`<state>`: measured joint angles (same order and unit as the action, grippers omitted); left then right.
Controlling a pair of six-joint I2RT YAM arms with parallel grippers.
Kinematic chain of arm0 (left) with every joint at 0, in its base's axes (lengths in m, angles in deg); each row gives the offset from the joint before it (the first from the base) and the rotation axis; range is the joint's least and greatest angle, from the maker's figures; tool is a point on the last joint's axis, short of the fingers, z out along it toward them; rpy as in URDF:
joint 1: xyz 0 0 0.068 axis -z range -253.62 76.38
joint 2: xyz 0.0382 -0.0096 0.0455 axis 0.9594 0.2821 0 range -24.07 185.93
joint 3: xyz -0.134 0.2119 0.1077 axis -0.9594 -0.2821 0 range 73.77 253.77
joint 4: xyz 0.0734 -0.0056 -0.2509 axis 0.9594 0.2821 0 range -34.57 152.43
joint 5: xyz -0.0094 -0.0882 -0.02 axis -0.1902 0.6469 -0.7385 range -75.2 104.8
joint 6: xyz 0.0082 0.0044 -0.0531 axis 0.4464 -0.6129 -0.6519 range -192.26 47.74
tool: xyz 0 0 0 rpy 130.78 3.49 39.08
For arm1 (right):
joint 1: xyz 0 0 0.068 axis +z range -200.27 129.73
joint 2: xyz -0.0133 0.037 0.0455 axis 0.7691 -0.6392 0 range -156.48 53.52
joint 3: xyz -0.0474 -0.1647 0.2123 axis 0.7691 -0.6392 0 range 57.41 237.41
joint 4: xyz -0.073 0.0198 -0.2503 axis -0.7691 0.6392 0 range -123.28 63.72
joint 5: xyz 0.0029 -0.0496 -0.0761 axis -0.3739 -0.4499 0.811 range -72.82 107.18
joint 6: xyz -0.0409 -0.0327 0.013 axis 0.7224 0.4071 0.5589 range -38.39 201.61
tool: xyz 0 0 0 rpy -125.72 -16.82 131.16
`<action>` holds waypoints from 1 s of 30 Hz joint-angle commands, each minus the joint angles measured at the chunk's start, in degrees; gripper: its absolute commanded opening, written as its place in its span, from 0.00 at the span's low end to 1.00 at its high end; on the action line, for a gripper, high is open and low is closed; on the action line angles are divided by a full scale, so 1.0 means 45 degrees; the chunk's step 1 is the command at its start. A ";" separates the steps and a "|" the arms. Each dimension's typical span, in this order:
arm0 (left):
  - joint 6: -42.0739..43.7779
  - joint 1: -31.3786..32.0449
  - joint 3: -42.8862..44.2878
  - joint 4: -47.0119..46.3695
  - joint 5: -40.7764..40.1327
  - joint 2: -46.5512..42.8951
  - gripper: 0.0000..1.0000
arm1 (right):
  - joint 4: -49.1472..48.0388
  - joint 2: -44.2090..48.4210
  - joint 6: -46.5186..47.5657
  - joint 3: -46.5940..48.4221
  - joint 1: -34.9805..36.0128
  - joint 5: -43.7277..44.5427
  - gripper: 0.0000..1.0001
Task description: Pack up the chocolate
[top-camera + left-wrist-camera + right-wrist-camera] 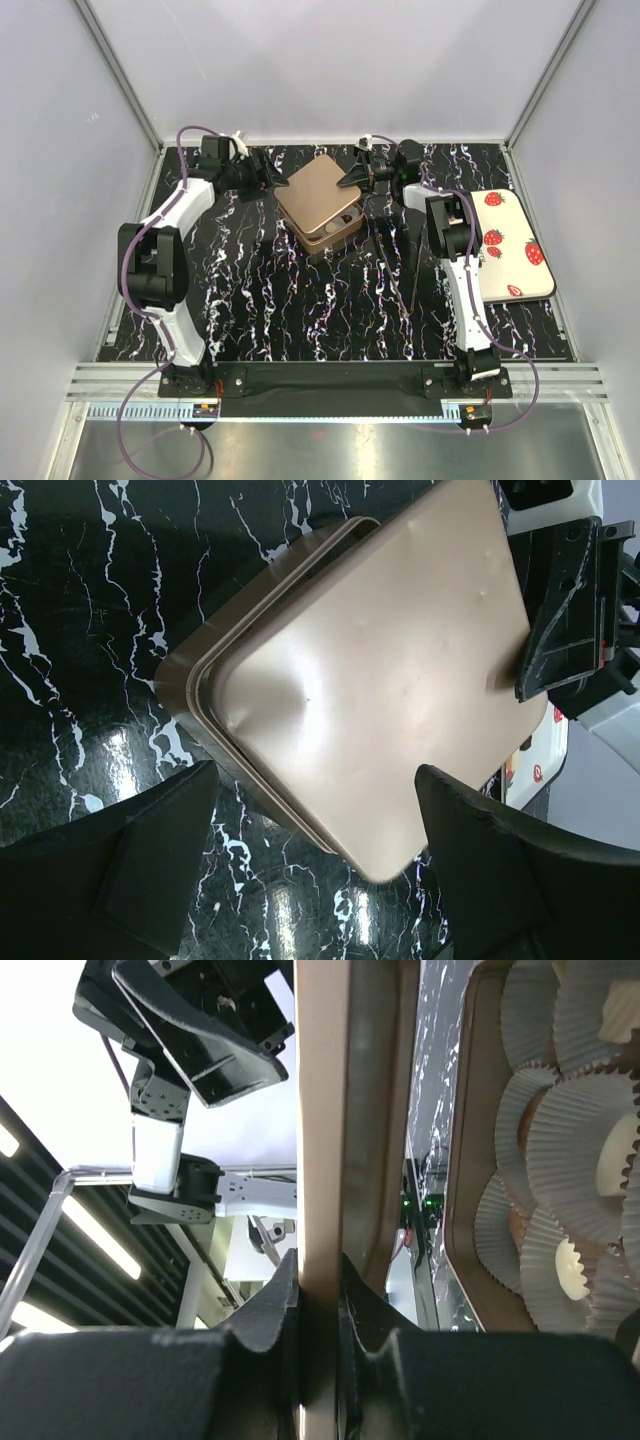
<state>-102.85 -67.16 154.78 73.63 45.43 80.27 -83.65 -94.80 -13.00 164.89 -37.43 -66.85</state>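
Note:
A tan metal lid lies tilted over its matching box at the back middle of the table. My right gripper is shut on the lid's right edge, which is pinched between the two fingers. Inside the box, white paper cups hold pale pieces of chocolate; most of them are hidden under the lid. My left gripper stands open at the lid's left corner, with a finger on either side and touching nothing.
A white tray with red strawberry prints lies at the right edge of the black marbled table. Grey walls close in the back and both sides.

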 commanded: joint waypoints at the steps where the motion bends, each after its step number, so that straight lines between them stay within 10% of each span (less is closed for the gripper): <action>1: -0.0175 0.0049 0.0591 -0.0899 0.0400 0.0387 0.85 | -0.3143 0.0048 -0.2141 0.0315 -0.0002 -0.0936 0.00; 20: 0.0059 0.0244 0.0865 -0.0880 -0.0400 0.1073 0.84 | -0.2481 -0.0988 -0.1693 0.0881 -0.0490 -0.0253 0.00; 26: 0.0293 0.0283 0.0903 -0.0685 -0.1103 0.1170 0.84 | 0.5433 0.0085 0.4994 0.0917 -0.0705 0.0604 0.00; 30: 0.0391 0.0303 0.0845 -0.0645 -0.1162 0.1287 0.84 | 1.6996 -0.0087 1.4076 0.3806 -0.0744 0.2229 0.08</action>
<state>-102.63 -66.00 156.66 72.45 41.85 85.71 -43.98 -98.84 18.74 173.46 -40.66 -62.22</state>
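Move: The box of chocolates lies about 7 cm left of the right hand, some 5 cm back towards the base and roughly 9 cm below. That hand already pinches the lid by its right side, with the lid's middle about 7 cm left and 3 cm back, nearly level. From the open left hand, the box is about 9 cm right, 6 cm back and 10 cm below; the lid's middle is 9 cm right, 3 cm back and about 4 cm lower. The lid, still pinched by the right hand, first hovers over the box. The right hand then brings it down about 6 cm towards the rim, drawing it some 4 cm forward and 2 cm right late on with a slight clockwise turn. Beside it the left hand, fingers staying wide open, sinks about 3 cm and edges forward without gripping anything. ##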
